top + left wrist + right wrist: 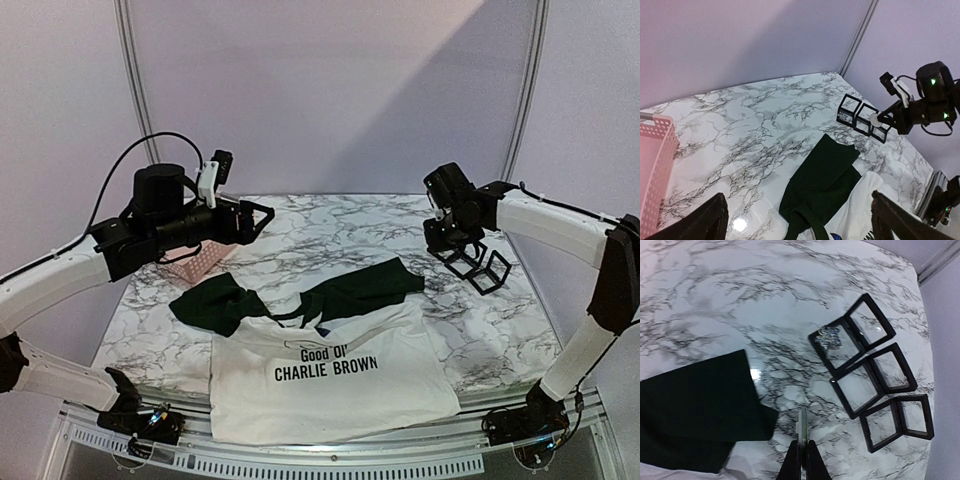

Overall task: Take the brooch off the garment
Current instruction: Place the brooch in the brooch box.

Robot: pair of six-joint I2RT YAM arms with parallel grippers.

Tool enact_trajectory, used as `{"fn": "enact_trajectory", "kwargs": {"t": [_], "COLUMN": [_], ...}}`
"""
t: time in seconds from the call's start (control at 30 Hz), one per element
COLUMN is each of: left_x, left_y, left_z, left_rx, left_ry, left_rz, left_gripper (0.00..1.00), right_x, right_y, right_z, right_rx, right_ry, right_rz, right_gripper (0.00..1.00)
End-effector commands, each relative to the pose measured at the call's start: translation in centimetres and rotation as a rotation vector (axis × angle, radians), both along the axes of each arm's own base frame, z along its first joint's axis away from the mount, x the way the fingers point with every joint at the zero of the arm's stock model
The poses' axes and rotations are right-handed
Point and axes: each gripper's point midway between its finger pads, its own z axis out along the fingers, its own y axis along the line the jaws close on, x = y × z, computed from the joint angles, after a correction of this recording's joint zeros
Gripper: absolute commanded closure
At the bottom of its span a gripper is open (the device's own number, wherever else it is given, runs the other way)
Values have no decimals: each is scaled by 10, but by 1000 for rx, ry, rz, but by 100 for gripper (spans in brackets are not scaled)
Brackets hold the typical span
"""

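Observation:
The garment (330, 385), a white T-shirt with dark green sleeves and black print, lies flat at the table's front; its green sleeve shows in the wrist views (825, 175) (695, 395). A small blue item (832, 236) sits at its collar. My right gripper (802, 442) is shut on a thin round white brooch (802, 425), seen edge-on; it hovers beside the black display boxes (875, 385). From the left wrist, the brooch looks like a white disc (874, 119). My left gripper (268, 215) is open and empty, raised above the table's left side, apart from the shirt.
Three linked black frame boxes (478, 262) lie at the back right; a sparkly ornament (829, 337) rests in the farthest one. A pink perforated basket (195, 262) stands under the left arm at the table's left edge. Grey walls enclose the marble table (330, 225).

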Motion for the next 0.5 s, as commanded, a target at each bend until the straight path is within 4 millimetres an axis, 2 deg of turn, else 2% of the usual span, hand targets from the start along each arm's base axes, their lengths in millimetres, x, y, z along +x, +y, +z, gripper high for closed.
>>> {"fn": "enact_trajectory", "kwargs": {"t": [0.0, 0.23, 0.47], "left_x": [4, 2, 3], "left_y": [1, -3, -4], "left_z": [-5, -5, -9], "left_rx": [-4, -8, -5], "left_ry": [42, 46, 59], "left_rz": [11, -16, -16], "left_gripper": [0, 0, 1], "right_x": [16, 39, 56], "right_y": [-44, -81, -110], "right_z": [-20, -55, -76], "right_rx": [-137, -230, -372], "right_ry": [16, 69, 74], "right_rz": [-84, -151, -218], "right_gripper": [100, 100, 100]}}
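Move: The right hand already holds the brooch; the empty middle brooch box lies about 7 cm ahead, 9 cm right and roughly 14 cm below it. The filled left box is some 4 cm farther out and 4 cm left of that, the right box about as far nearer and right; the sleeve cuff lies 5 cm ahead and 4 cm left of the hand. From the left hand, the middle box is some 13 cm ahead, 31 cm right and 27 cm below. The right hand carries the pinched brooch about 9 cm right, 8 down and slightly forward towards the middle box. ##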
